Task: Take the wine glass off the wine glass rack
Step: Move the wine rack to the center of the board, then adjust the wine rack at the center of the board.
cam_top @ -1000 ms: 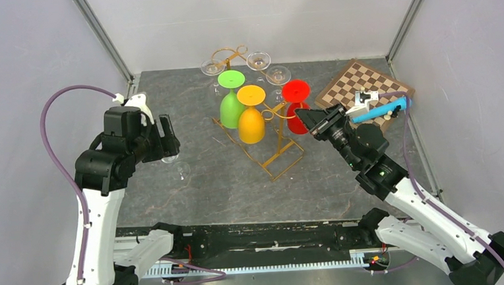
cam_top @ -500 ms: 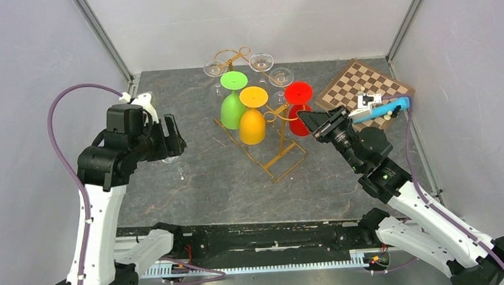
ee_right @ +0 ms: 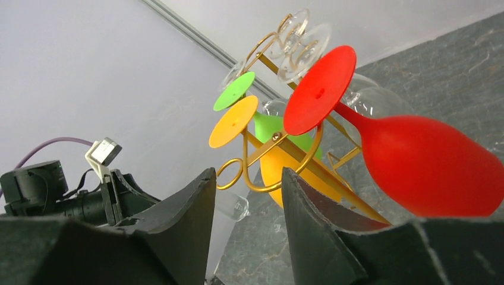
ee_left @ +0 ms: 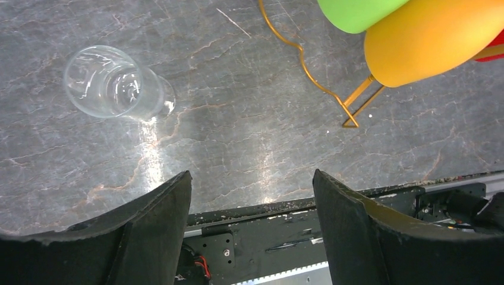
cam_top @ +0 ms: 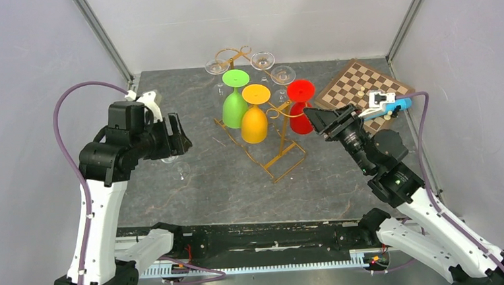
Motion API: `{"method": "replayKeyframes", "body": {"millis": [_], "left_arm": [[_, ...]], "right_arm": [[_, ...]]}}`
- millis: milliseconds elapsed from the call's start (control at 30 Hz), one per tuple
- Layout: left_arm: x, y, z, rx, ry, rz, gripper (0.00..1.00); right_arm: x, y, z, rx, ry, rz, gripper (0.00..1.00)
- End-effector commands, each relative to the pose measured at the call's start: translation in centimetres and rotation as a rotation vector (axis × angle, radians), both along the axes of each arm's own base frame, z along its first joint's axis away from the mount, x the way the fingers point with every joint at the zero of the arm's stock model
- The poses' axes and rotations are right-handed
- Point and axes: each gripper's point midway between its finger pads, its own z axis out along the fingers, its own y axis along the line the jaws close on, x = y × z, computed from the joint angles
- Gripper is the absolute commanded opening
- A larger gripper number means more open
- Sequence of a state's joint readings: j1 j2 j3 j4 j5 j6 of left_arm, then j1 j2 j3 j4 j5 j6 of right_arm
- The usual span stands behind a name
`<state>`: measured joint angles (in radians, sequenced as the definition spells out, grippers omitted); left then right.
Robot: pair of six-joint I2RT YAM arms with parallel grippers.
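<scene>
The gold wire wine glass rack stands mid-table. Green, orange and red wine glasses hang on it bowl-down, with clear ones at the back. A clear glass stands upright on the table. My left gripper hovers open above it, nothing between its fingers. My right gripper is open and empty. It sits just right of the red glass, its tips close to a gold loop hook.
A chessboard lies at the back right, behind the right arm. The rack's rectangular wire base reaches toward the front of the table. Grey walls close in on three sides, and the black rail holding the arm bases runs along the near edge.
My right gripper's jaws have parted and the arm has drawn back to the right. The rack and its glasses shifted slightly right. The left arm edged right.
</scene>
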<state>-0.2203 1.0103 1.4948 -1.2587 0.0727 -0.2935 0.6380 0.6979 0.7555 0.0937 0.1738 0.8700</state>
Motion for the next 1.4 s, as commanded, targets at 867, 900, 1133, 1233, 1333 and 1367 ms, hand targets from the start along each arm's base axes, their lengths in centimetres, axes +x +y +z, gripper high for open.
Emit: {"method": "replayKeyframes", "body": {"millis": [867,900,1133,1233,1333,1367], "left_arm": [[-2.5,-10.6,-7.1,-0.026,0.106,-0.193,0.62],[-2.6,-10.9,-7.4,-0.023,0.111,-0.194,0.61],[-3.3,-12.4,-9.7,-0.002,0.150,-0.210,0.41],[-3.6,-13.0,-10.6,-0.004,0.163,-0.218,0.25],[-3.8,-13.2,-11.2,-0.002,0.169,-0.219,0.04],[-3.8,-13.3,-11.2,-0.005,0.167,-0.217,0.03]], "right_arm": [[-5.7,-2.7,-11.0,-0.636,-0.089,0.164,0.27],[-5.5,-3.1,-11.9,-0.638,-0.064,0.145,0.25],[-5.3,-3.9,-17.3,-0.627,0.090,0.108,0.00],[-5.1,-4.3,-19.0,-0.605,0.141,0.073,0.00],[-4.6,-4.9,-20.6,-0.580,0.190,0.021,0.00],[-4.4,-5.1,-20.9,-0.570,0.200,0.002,0.00]]}}
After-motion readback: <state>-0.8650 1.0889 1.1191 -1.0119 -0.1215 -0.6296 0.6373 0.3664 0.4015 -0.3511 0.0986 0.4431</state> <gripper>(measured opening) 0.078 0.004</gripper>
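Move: The right hand is already half open, clear of the wine rack's front ring, which lies about 3 cm to its left, 2 cm ahead and 3 cm below; the rack's middle is some 11 cm ahead, 13 cm left and 17 cm down. The red glass hangs about 6 cm ahead, 1 cm left and 8 cm below, the yellow one 13 cm left of the red. From the left hand the rack's middle lies roughly 12 cm ahead, 24 cm right and 12 cm below. The empty right hand backs off from the rack's front ring about 5 cm with a slight rise at first, then sinks some 20 cm in front of the rack, drifting a little right, while it rolls about 35 degrees with its left side dropping and its half-open fingers shut on nothing. Meanwhile the empty left hand swings right and down about equally, drawing back a little and closing its wide-open fingers, to come nearer the rack's front left as the wrist turns clockwise and tips slightly down. ##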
